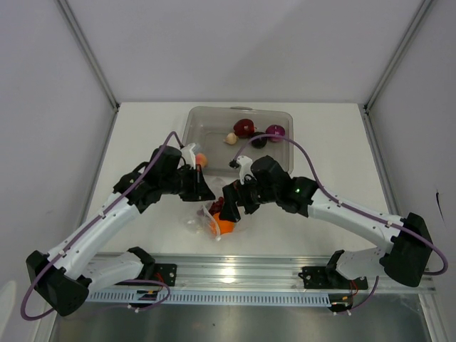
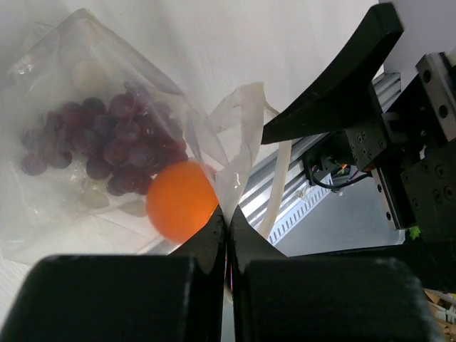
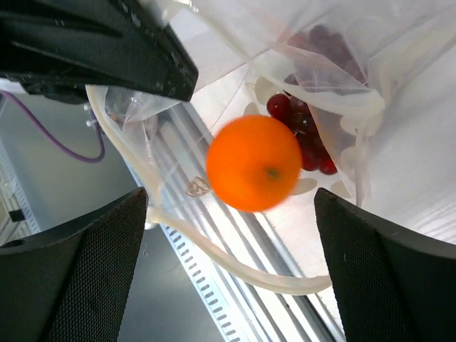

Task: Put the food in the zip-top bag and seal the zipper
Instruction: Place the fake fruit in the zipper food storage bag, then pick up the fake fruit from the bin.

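Note:
The clear zip-top bag (image 1: 201,219) lies near the table's front edge, between both arms. My left gripper (image 2: 228,217) is shut on the bag's mouth edge and holds it up. A dark red grape bunch (image 2: 107,142) sits inside the bag. The orange (image 3: 254,173) looks blurred at the bag's mouth, just beyond my right gripper (image 3: 229,221). That gripper is wide open and touches nothing. The zipper (image 3: 243,271) shows as a whitish strip curving below the orange. In the top view the orange (image 1: 224,226) lies under the right gripper (image 1: 231,208).
The grey tray (image 1: 206,114) at the back holds a dark red fruit (image 1: 244,128), a purple ball (image 1: 275,132), a blackish fruit (image 1: 258,140) and a beige bulb (image 1: 231,138). A peach (image 1: 201,159) lies by the left wrist. The metal rail (image 1: 242,274) runs along the front edge.

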Controlling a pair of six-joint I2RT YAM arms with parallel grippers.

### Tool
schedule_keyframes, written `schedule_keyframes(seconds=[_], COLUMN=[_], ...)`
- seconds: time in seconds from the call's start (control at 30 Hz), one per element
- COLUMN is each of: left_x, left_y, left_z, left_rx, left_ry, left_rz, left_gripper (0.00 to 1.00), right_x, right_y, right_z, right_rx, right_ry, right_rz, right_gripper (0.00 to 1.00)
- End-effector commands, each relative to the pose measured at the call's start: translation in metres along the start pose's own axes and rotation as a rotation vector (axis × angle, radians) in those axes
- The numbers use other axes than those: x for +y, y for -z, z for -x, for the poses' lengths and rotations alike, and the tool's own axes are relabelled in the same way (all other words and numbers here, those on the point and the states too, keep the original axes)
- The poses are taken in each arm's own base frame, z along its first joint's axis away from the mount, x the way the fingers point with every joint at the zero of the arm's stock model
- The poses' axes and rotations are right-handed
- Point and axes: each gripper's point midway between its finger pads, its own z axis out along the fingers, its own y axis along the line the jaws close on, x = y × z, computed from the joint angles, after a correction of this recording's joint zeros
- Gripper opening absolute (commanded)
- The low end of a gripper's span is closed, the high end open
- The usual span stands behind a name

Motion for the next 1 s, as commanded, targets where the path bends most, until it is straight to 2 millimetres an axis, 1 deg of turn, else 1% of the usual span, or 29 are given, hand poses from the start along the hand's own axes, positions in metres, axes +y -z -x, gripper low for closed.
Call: schedule_keyframes(seconds=[0.0,0.17,0.2,0.3,0.33,0.4,0.43,0.47,0.5,0.53,0.57,0.6,0.63,0.67,0.7,0.73,0.77,0.8,0.83,0.87,0.9,0.93,0.97], left_x=[-0.015,-0.012,-0.012,-0.010,-0.009,-0.007,-0.003,-0.002,-0.001,0.003,0.005,0.006,0.010,0.011,0.012,0.016,0.019,0.020,0.023,0.028,0.028,0.030,0.032], left_y=[0.013,0.010,0.010,0.011,0.012,0.013,0.014,0.015,0.016,0.017,0.017,0.018,0.018,0.018,0.019,0.020,0.021,0.023,0.023,0.023,0.025,0.026,0.026], left_z=[0.010,0.008,0.007,0.007,0.006,0.005,0.001,0.000,-0.003,-0.009,-0.011,-0.015,-0.020,-0.022,-0.024,-0.028,-0.031,-0.032,-0.035,-0.039,-0.039,-0.041,-0.044], left_rx=[-0.046,-0.042,-0.040,-0.052,-0.056,-0.063,-0.069,-0.073,-0.073,-0.066,-0.066,-0.059,-0.052,-0.048,-0.047,-0.040,-0.045,-0.049,-0.047,-0.045,-0.056,-0.057,-0.054], left_ry=[-0.013,-0.006,-0.005,-0.002,-0.003,0.003,0.006,0.007,0.009,0.012,0.014,0.017,0.020,0.019,0.017,0.022,0.021,0.021,0.023,0.027,0.024,0.024,0.026], left_rz=[-0.049,-0.048,-0.048,-0.039,-0.037,-0.031,-0.021,-0.018,-0.018,-0.015,-0.013,-0.010,-0.006,-0.004,0.000,0.012,0.022,0.025,0.033,0.048,0.048,0.053,0.058], left_gripper=[0.01,0.01,0.01,0.01,0.01,0.01,0.00,0.01,0.01,0.01,0.01,0.01,0.01,0.01,0.00,0.01,0.00,0.01,0.01,0.01,0.01,0.00,0.01], right_x=[0.015,0.012,0.008,-0.008,-0.019,-0.034,-0.041,-0.054,-0.056,-0.061,-0.081,-0.087,-0.086,-0.104,-0.111,-0.109,-0.115,-0.131,-0.135,-0.131,-0.141,-0.143,-0.137], right_y=[0.015,0.026,0.028,0.038,0.046,0.055,0.059,0.065,0.069,0.071,0.061,0.056,0.058,0.039,0.032,0.032,0.025,0.008,0.000,-0.001,-0.020,-0.028,-0.031], right_z=[0.047,0.060,0.061,0.075,0.084,0.099,0.106,0.116,0.129,0.137,0.140,0.144,0.162,0.162,0.165,0.183,0.187,0.187,0.191,0.206,0.203,0.206,0.219], right_rx=[-0.152,-0.185,-0.185,-0.225,-0.257,-0.320,-0.349,-0.382,-0.417,-0.430,-0.405,-0.389,-0.406,-0.358,-0.343,-0.367,-0.358,-0.330,-0.322,-0.344,-0.309,-0.305,-0.322], right_ry=[0.053,0.051,0.043,0.015,-0.018,-0.063,-0.077,-0.094,-0.083,-0.077,-0.072,-0.064,-0.038,-0.031,-0.027,-0.011,-0.009,-0.018,-0.018,-0.004,-0.018,-0.018,-0.008], right_rz=[0.002,-0.025,-0.044,-0.101,-0.130,-0.170,-0.183,-0.206,-0.204,-0.215,-0.257,-0.272,-0.277,-0.316,-0.328,-0.324,-0.331,-0.344,-0.345,-0.332,-0.322,-0.305,-0.278], right_gripper=[0.99,0.99,0.99,0.99,0.99,0.99,1.00,0.99,0.99,0.99,0.99,0.99,0.99,1.00,0.99,0.99,0.99,0.99,0.99,0.99,1.00,0.99,0.99])
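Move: Out in the bin, the peach lies about 23 cm ahead of the open right hand, 9 cm to its left and 9 cm lower; the garlic sits some 8 cm farther out than the peach and 11 cm to its right. Just released, the orange is about 8 cm below that hand, 2 cm back and 3 cm left, with the grapes roughly 6 cm farther out in the bag. From the left hand, the peach is about 21 cm ahead, 5 cm left and 7 cm down. Leaving the bag mouth with fingers staying wide open, the right hand climbs about 7 cm and sweeps some 23 cm forward over the bin, bowing right by 5 cm, then swinging back left and starting to sink towards the peach, its wrist turned some 20 degrees clockwise. The left hand keeps its pinch on the bag's edge, waits, then draws it back, left and slightly down, about 5 cm. ##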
